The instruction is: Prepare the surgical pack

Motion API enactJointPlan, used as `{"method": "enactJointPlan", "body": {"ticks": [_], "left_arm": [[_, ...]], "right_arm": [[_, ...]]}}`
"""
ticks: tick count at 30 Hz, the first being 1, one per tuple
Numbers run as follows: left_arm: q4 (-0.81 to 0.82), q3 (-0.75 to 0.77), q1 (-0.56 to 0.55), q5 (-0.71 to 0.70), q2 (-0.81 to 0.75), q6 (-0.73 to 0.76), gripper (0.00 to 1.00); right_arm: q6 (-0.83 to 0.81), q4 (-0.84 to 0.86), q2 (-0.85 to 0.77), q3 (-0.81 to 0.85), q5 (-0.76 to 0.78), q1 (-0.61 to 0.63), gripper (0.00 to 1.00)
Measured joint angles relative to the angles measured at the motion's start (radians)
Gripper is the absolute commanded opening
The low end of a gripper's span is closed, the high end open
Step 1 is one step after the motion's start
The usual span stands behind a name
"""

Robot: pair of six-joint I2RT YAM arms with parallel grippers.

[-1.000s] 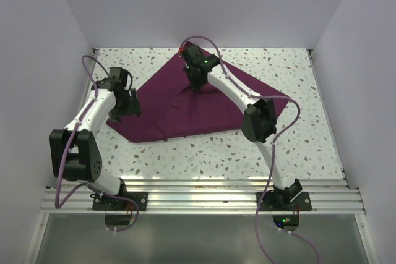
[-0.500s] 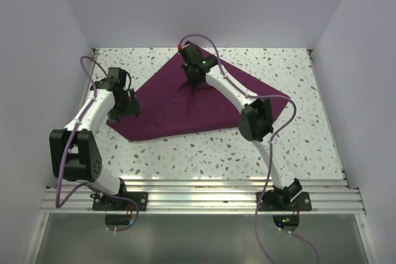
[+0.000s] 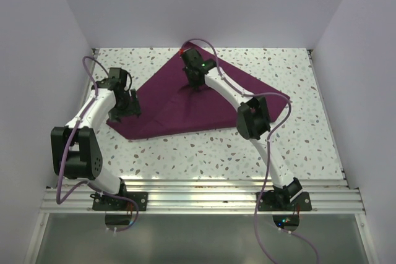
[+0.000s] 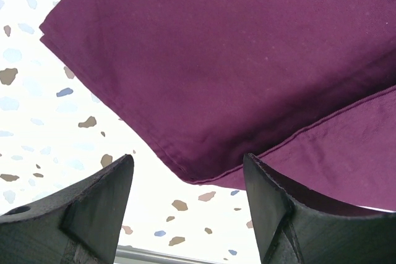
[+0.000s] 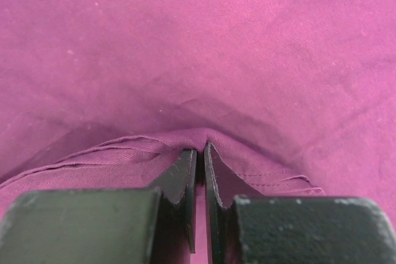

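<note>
Of the surgical pack I see only the plum-purple cloth point(image 3: 167, 109), lying folded on the speckled table. My right gripper point(image 3: 197, 86) is over the cloth's far middle, shut on a raised fold of it. The right wrist view has the cloth point(image 5: 198, 47) bunched up at the closed tips of that gripper point(image 5: 200, 149). My left gripper point(image 3: 127, 108) hangs open at the cloth's left corner. In the left wrist view, a layered corner of the cloth point(image 4: 235, 60) lies just ahead of the gap of the left gripper point(image 4: 187, 160), with nothing between the fingers.
The speckled tabletop point(image 3: 204, 153) shows in front of the cloth and to its right. White walls point(image 3: 37, 60) close in the left, back and right sides. An aluminium rail point(image 3: 198, 199) with the arm bases runs along the near edge.
The right arm's elbow has shifted a little to the left while its gripper stays pinched on the cloth's fold. The left arm has hardly moved.
</note>
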Motion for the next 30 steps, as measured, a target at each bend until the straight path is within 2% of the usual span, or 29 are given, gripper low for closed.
{"method": "enactJointPlan", "body": {"ticks": [10, 16, 17, 21, 26, 30], "left_arm": [[0.003, 0.0, 0.0, 0.003, 0.011, 0.005, 0.75], [0.003, 0.0, 0.0, 0.003, 0.014, 0.005, 0.75], [0.003, 0.0, 0.0, 0.003, 0.015, 0.005, 0.75], [0.003, 0.0, 0.0, 0.003, 0.019, 0.005, 0.75], [0.003, 0.0, 0.0, 0.003, 0.024, 0.005, 0.75], [0.003, 0.0, 0.0, 0.003, 0.025, 0.005, 0.75]], "right_arm": [[0.004, 0.031, 0.031, 0.0, -0.008, -0.005, 0.08], [0.014, 0.045, 0.059, 0.0, -0.021, -0.005, 0.24], [0.016, 0.048, 0.065, 0.0, -0.026, -0.005, 0.32], [0.034, 0.05, 0.079, 0.0, -0.035, -0.006, 0.48], [0.042, 0.051, 0.079, 0.001, -0.035, -0.01, 0.57], [0.05, 0.051, 0.079, 0.028, -0.035, -0.018, 0.59]]}}
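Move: The right hand already pinches the drape's loose folded edge; the place where this edge is to be laid is almost straight below, about 4 cm down. The drape's far corner is roughly 20 cm ahead and 2 cm left of that hand, its right corner some 35 cm right and 3 cm back. From the left hand, the laying place is about 11 cm ahead and 25 cm to the right, roughly 6 cm lower. Down almost straight, by about 4 cm, the right hand lowers the pinched edge onto the drape beneath, with its fingers still pointing down and forward. Its fingers start opening during the descent and part to a bit over half wide, letting go of the cloth; then the hand lifts about 1 cm and eases slightly forward. ##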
